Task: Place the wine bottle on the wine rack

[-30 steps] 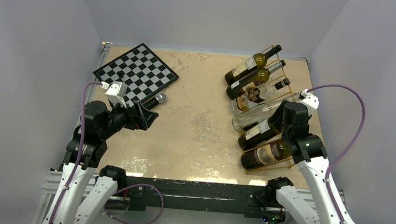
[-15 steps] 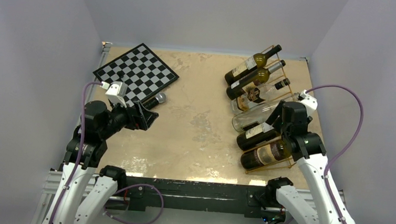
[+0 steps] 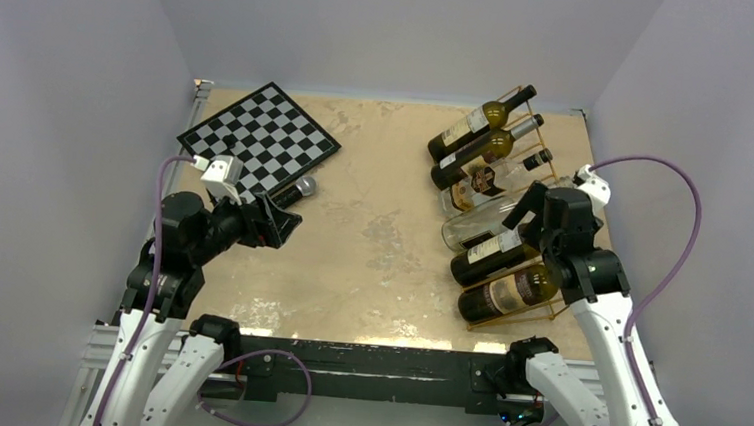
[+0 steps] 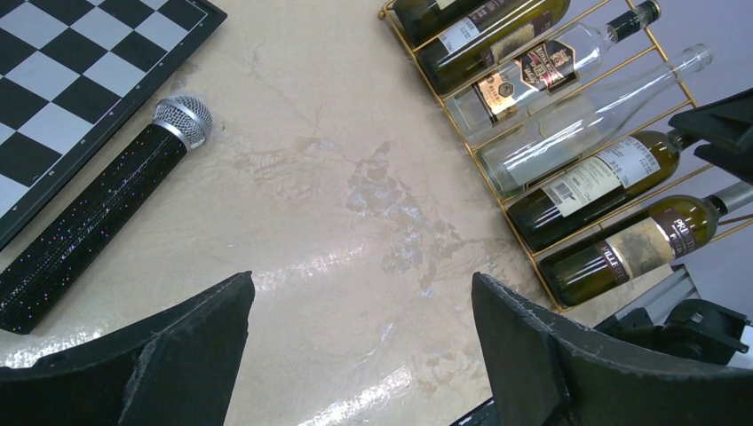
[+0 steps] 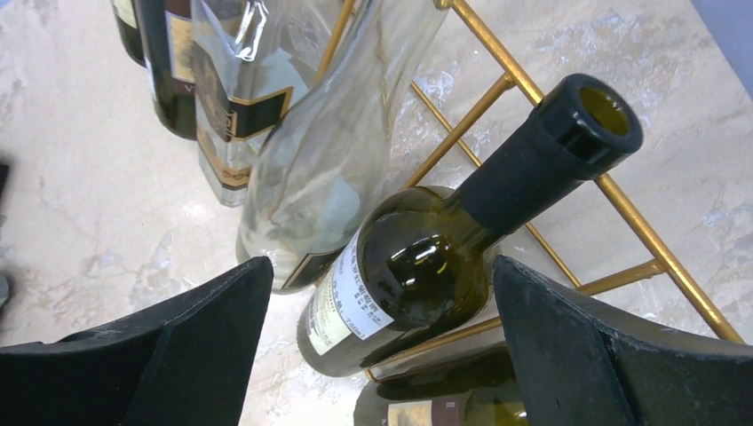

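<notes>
The wine bottle (image 3: pixel 485 256), dark green with a white label (image 5: pixel 417 266), lies slanted in a slot of the gold wire wine rack (image 3: pixel 511 324), second from the front, its black-capped neck resting on a gold rod (image 5: pixel 639 226). My right gripper (image 3: pixel 538 219) hovers over the bottle's shoulder. It is open (image 5: pixel 377 275), with its fingers wide on either side of the glass and not touching it. At the left of the table my left gripper (image 3: pixel 282 218) stands open over bare tabletop (image 4: pixel 362 284). It sees the bottle (image 4: pixel 590 188) in the rack (image 4: pixel 462 133).
Several other bottles fill the rack, one dark bottle (image 3: pixel 503 292) in front and a clear one (image 5: pixel 337 151) just behind. A black sparkly microphone (image 3: pixel 294 191) lies by the left gripper beside a chessboard (image 3: pixel 258 135). Walls close in on both sides.
The right gripper's jaws have spread wide and let go of the wine bottle, which stays in its slot. The gripper has drawn back slightly to the right. The left arm has not moved.
</notes>
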Motion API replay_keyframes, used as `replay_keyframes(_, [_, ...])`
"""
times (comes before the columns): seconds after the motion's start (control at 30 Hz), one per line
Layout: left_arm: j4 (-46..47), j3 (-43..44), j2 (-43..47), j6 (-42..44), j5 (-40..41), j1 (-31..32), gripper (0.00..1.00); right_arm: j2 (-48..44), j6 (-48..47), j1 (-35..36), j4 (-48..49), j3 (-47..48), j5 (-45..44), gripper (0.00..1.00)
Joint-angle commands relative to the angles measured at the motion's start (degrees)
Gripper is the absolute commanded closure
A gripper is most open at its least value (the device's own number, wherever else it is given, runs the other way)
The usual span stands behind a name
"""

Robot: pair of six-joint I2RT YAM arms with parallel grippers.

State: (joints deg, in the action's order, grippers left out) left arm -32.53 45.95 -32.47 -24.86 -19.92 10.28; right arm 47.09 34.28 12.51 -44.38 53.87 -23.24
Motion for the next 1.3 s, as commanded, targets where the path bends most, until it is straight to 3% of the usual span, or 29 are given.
replay_keyframes(0.0, [1.5,-1.0,0.1,0.3,-0.7,0.3,0.04,-1.2,-1.1,0.0,-2.7,5.1,-1.1,0.01])
replay_keyframes(0.4, [1.5,-0.1,0.0,0.0,-1.1,0.3,0.04,-6.4,-5.9,0.0,-3.4,12.2,2.4,0.03])
replay_keyframes(0.63, [1.5,0.4,-0.4,0.1,-1.3,0.3,0.04,-0.4,-8.3,0.1,0.5,17.7,5.0,0.36])
replay_keyframes(0.83, [0.7,1.1,-0.9,0.9,-1.0,0.3,0.04,6.8,-8.8,-1.8,6.8,21.8,7.6,0.44])
replay_keyframes(0.9, [0.5,1.6,-1.4,1.1,-1.0,0.3,0.04,11.1,-9.1,-3.7,11.4,24.1,10.6,0.62])
replay_keyframes(1.0, [0.4,2.1,-1.8,0.7,-0.5,0.3,0.04,19.0,-7.1,-6.9,18.3,27.8,12.2,0.97])
replay_keyframes(1.1, [1.1,2.0,-2.0,0.1,-0.7,0.3,0.04,28.7,-4.3,-10.0,23.3,33.2,14.0,1.0])
replay_keyframes(1.27, [0.7,2.4,-4.1,0.4,-0.6,0.3,0.04,44.8,-3.3,-12.2,23.0,48.8,14.2,1.0])
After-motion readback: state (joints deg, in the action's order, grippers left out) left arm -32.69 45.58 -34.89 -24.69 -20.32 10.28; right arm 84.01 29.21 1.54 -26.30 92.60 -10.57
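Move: The wine bottle just laid in the rack has its middle about 6 cm below the open right gripper, 4 cm to its left and 1 cm back, its neck sloping up to the right. From this hand, the clear bottle lies some 6 cm ahead and 6 cm left, the nearest bottle about 10 cm back and 2 cm left, and the far-end bottle 27 cm ahead and 11 cm left. From the left hand, the just-laid bottle is roughly 50 cm right, 3 cm ahead and 11 cm lower. Lift the empty, open right gripper clear of the just-laid bottle's neck, about 12 cm nearly straight up, easing slightly back and tipping the fingers upward. Begin shutting the fingers on nothing late in the rise. Then sweep forward, ever faster, about 20 cm above the rack towards its far end, rising a little more, with the fingers fully closed. ##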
